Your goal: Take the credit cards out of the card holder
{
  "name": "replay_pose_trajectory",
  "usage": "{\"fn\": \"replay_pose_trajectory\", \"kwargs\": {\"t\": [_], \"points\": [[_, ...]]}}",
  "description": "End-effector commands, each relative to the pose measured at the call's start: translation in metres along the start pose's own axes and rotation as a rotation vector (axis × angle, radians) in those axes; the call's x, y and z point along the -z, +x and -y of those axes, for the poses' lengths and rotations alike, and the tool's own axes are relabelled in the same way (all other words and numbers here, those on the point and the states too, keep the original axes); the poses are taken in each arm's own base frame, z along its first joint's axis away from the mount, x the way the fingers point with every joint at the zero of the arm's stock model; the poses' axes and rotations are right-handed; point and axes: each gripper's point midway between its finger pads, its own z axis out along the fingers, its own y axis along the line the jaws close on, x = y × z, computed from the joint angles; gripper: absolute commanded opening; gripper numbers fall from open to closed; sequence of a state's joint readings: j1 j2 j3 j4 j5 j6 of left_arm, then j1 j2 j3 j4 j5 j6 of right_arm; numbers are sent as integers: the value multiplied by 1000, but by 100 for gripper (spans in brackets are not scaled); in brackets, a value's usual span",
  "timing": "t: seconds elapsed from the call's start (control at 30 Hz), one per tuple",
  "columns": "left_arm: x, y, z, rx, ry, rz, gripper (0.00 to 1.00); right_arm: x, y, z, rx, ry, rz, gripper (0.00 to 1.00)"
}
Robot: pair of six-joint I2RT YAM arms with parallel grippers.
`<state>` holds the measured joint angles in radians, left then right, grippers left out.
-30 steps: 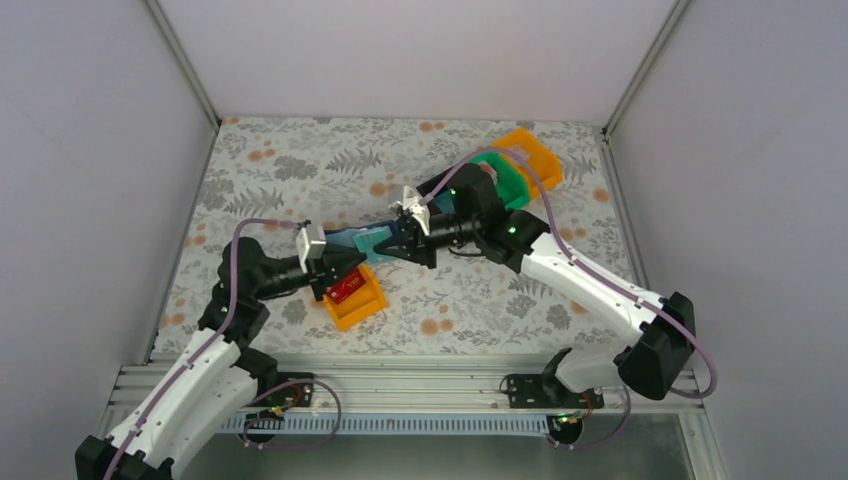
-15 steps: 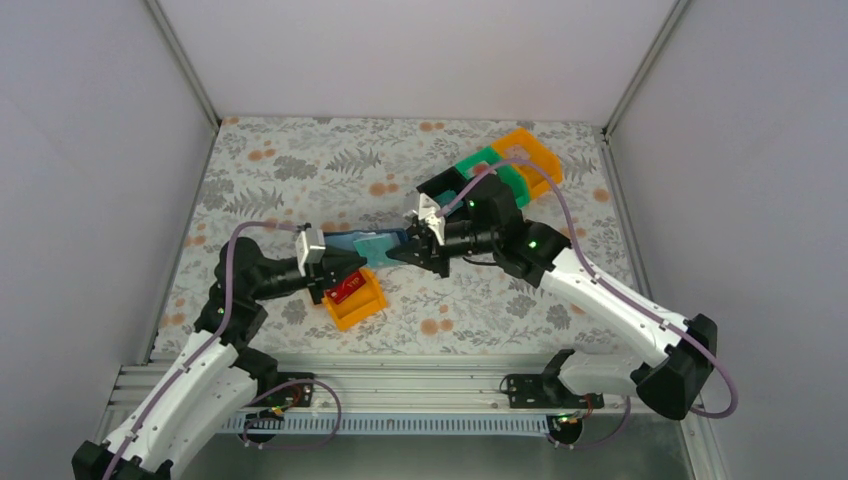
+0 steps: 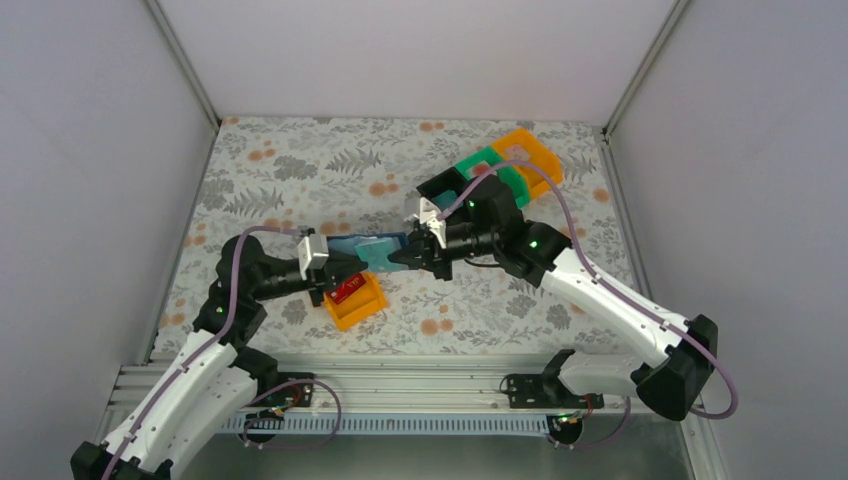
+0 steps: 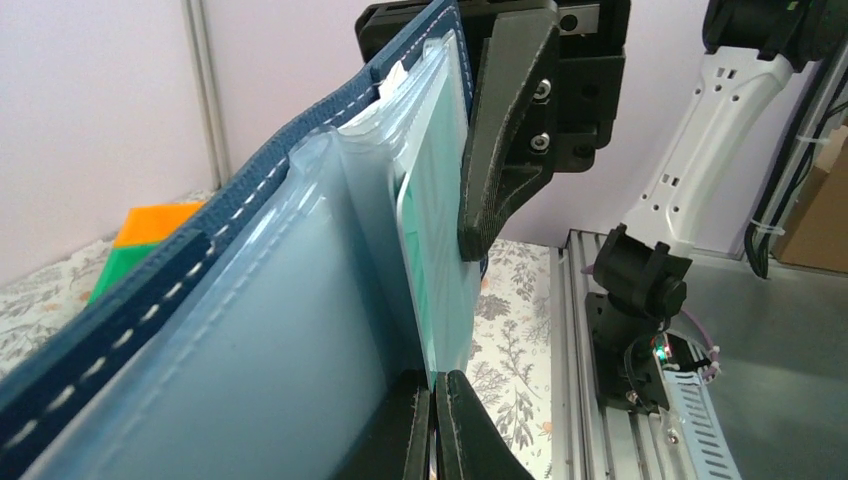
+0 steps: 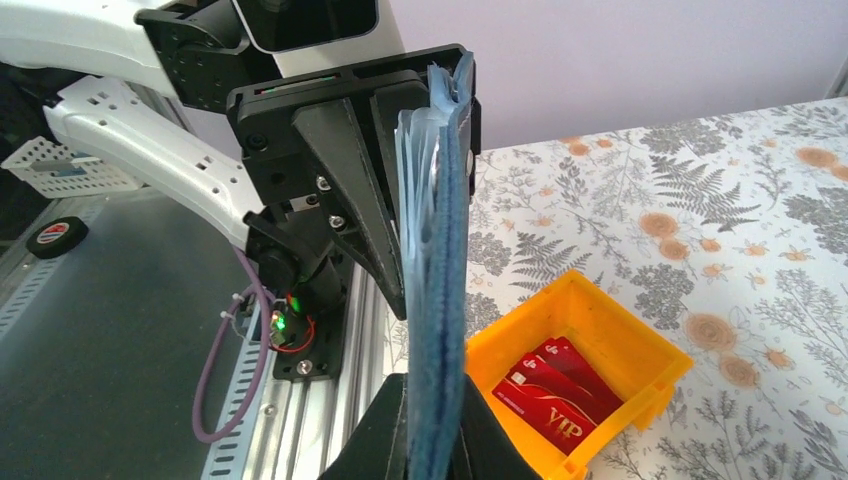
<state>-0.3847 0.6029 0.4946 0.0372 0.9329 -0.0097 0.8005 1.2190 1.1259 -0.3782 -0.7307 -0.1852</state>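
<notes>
The card holder, a navy wallet with pale clear sleeves, hangs above the table, stretched between both grippers. My left gripper is shut on the thin lower edge of a sleeve that carries a light teal card. From the opposite end my right gripper is shut on the wallet's navy cover; one of its fingers presses on the teal card's face. In the top view the left gripper and right gripper nearly meet. Two red credit cards lie in an orange bin underneath.
That orange bin sits just in front of the held wallet. A black bin, a green bin and a second orange bin stand stacked at the back right. The aluminium rail runs along the near edge.
My right arm shifted slightly at the wallet's right end; its jaws opened briefly, then closed on the wallet. The left gripper stayed shut and barely shifted.
</notes>
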Motion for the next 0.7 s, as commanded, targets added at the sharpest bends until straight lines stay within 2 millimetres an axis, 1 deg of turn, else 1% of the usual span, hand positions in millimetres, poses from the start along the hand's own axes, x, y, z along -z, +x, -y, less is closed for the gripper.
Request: {"fn": "replay_pose_trajectory", "kwargs": {"t": [0.0, 0.07, 0.2, 0.27, 0.43, 0.53, 0.57, 0.63, 0.67], "points": [[2, -15, 11, -95, 58, 47, 2, 7, -6, 5, -20, -21, 5, 4], [1, -16, 12, -92, 61, 49, 2, 1, -3, 6, -26, -41, -8, 6], [2, -16, 11, -67, 53, 53, 2, 0, 1, 8, -19, -33, -7, 21], [2, -15, 10, -55, 45, 43, 2, 2, 3, 7, -13, -25, -6, 25], [2, -12, 8, -49, 34, 24, 2, 7, 5, 7, -8, 3, -4, 24], [2, -11, 8, -49, 35, 14, 2, 11, 10, 10, -10, 33, -14, 30], [3, -11, 8, -55, 35, 9, 2, 11, 11, 10, -11, 37, -15, 31], [3, -11, 8, -58, 33, 9, 2, 12, 11, 9, -12, 32, -12, 30], [3, -11, 8, -58, 32, 13, 2, 12, 9, 7, -12, 21, -9, 27]]}}
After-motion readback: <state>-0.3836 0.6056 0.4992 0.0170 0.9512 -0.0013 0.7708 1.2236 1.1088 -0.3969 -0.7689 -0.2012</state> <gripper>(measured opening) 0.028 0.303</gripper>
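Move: The teal card, still in the open card holder, lies between the hands: its middle is about 3 cm left of the right hand and level with it, its right end already between those fingers. The holder's middle is some 5 cm left and 1 cm ahead. The orange tray with red cards lies about 8 cm left, 3 cm ahead and 29 cm below. From the left hand, the card's middle is about 2 cm right, 2 cm ahead and 2 cm above. The right fingers let go of their pinch on the teal card and holder edge, spreading to about a quarter of their range, the near finger coming clear of the card. The right hand then eases down about 1 cm and slightly right, its fingers staying around the loosened edge. The left hand stays put, still pinching the sleeve by the card's left end. ##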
